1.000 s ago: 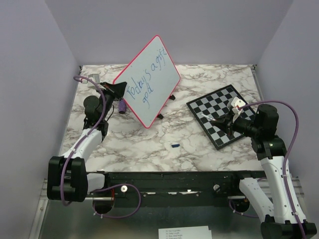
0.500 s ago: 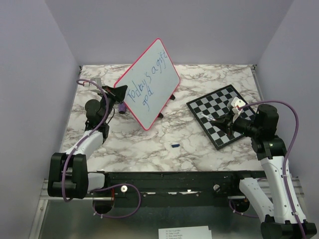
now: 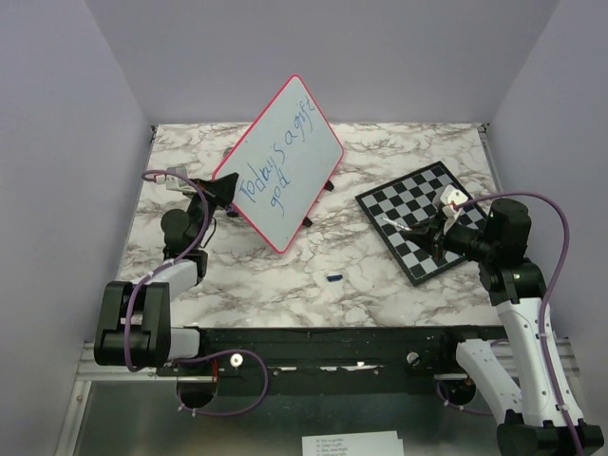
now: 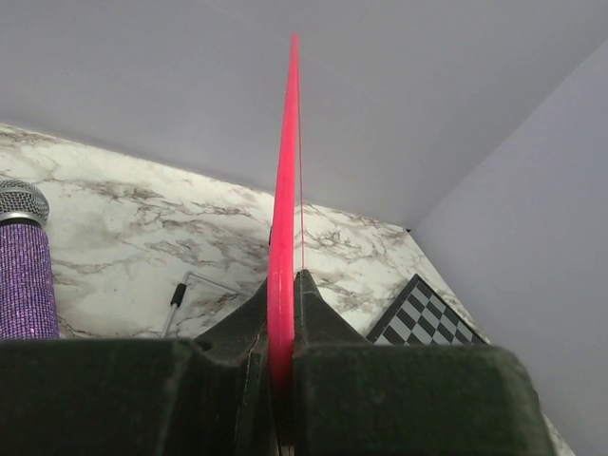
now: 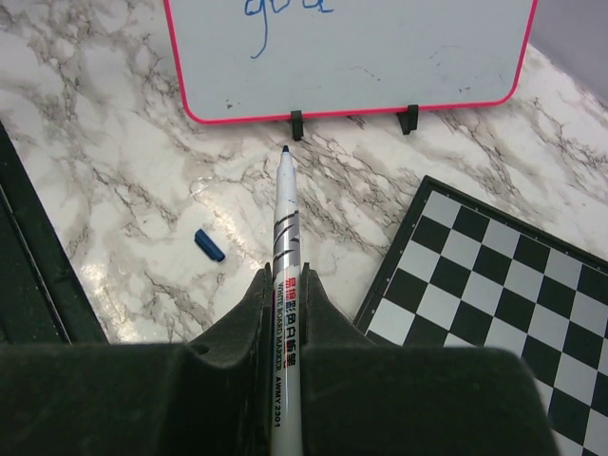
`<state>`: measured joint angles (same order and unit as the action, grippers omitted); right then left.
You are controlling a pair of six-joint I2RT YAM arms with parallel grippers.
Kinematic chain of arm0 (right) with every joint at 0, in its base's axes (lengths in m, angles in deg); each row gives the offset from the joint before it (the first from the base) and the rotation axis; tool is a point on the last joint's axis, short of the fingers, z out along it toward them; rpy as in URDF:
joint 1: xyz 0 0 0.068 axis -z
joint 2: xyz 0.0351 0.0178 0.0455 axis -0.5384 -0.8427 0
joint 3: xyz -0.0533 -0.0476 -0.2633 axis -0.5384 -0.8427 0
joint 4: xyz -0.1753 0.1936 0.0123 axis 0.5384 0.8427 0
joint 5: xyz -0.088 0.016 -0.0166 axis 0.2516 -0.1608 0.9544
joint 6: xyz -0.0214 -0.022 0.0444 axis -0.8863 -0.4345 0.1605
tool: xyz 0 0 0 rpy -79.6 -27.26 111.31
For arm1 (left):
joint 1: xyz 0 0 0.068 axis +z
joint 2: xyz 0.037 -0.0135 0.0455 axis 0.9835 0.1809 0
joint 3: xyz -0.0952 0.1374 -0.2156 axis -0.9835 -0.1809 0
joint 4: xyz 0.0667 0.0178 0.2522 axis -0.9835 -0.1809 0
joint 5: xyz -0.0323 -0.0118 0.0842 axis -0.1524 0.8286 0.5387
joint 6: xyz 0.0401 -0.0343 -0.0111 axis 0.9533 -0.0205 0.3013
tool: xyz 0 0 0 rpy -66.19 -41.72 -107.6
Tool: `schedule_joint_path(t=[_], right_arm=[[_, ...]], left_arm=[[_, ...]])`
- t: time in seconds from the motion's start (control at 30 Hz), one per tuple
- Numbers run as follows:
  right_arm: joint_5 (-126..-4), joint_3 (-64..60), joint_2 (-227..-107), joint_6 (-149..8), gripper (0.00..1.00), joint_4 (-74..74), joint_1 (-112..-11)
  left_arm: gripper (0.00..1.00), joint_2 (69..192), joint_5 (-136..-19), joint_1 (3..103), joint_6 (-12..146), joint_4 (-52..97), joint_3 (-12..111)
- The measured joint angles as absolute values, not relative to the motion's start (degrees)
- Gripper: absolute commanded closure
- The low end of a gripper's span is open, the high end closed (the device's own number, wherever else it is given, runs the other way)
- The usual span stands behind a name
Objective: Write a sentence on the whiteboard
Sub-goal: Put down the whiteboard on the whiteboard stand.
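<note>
The whiteboard (image 3: 294, 142) stands tilted on its black feet at the back middle of the table, pink rim all round. On its face is the sentence (image 3: 274, 169) in blue marker, two lines. My left gripper (image 3: 226, 190) is shut on the board's left edge. In the left wrist view the rim of the whiteboard (image 4: 285, 171) runs edge-on between the fingers of the left gripper (image 4: 282, 285). My right gripper (image 3: 425, 233) hovers over the chessboard, shut on a whiteboard marker (image 5: 284, 228), tip bare, pointing at the whiteboard (image 5: 380, 57) but short of it.
A black-and-white chessboard (image 3: 427, 214) lies at the right under the right arm. The blue marker cap (image 3: 333, 277) lies on the marble in front of the board. A purple glitter microphone (image 4: 24, 275) and a wire stand leg (image 4: 180, 290) lie behind the board's left side.
The left gripper has drawn a little nearer and lower with the board's left edge, and the board has turned slightly with it. The right arm and marker have stayed still.
</note>
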<state>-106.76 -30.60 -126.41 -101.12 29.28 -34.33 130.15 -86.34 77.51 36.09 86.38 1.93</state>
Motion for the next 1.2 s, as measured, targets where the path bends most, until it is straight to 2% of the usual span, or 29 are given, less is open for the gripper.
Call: schedule_joint_path(t=[0.07,0.1,0.2,0.87,1.1,1.2], right_arm=[[-106.85,-30.60,-126.41,-101.12,0.99,29.28,-34.33],[-106.87,-30.60,-126.41,-101.12,1.00,29.28,-34.33],[-106.89,-30.62,-126.41,-101.12,0.99,29.28,-34.33],[-107.07,-30.86,-126.41,-101.12,0.99,29.32,-34.31],[-107.57,-30.86,-126.41,-101.12,0.99,29.32,-34.33],[-107.73,-30.86,-126.41,-101.12,0.99,29.32,-34.31]], left_arm=[[0.78,130.32,-86.32,77.60,35.96,87.01,1.63],[0.70,130.43,-86.32,77.71,36.02,87.23,1.56],[0.63,130.43,-86.28,77.80,36.29,87.23,1.61],[0.36,127.87,-83.48,78.08,39.04,83.62,1.89],[0.16,124.97,-80.18,78.08,40.13,80.48,1.26],[0.12,122.56,-77.56,78.08,40.81,77.94,1.10]])
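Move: The whiteboard is still pinched at its upper left corner by the left hand. The stand it is being put on lies about 15 cm to that hand's right, 5 cm ahead and some 15 cm lower. The purple microphone is roughly 9 cm ahead, 4 cm left and 20 cm below. The blue marker cap is about 18 cm back and 24 cm right, down on the table. From the right hand, the stand is some 21 cm ahead, 24 cm left and 16 cm below. The whiteboard's upper left corner is let go over the stand: the left fingers open from nearly shut to wide while the hand stays almost in place. The hand then eases some 3 cm left, away from the board, turning about 10 degrees counter-clockwise, with the corner edge now standing free between the spread fingers. ##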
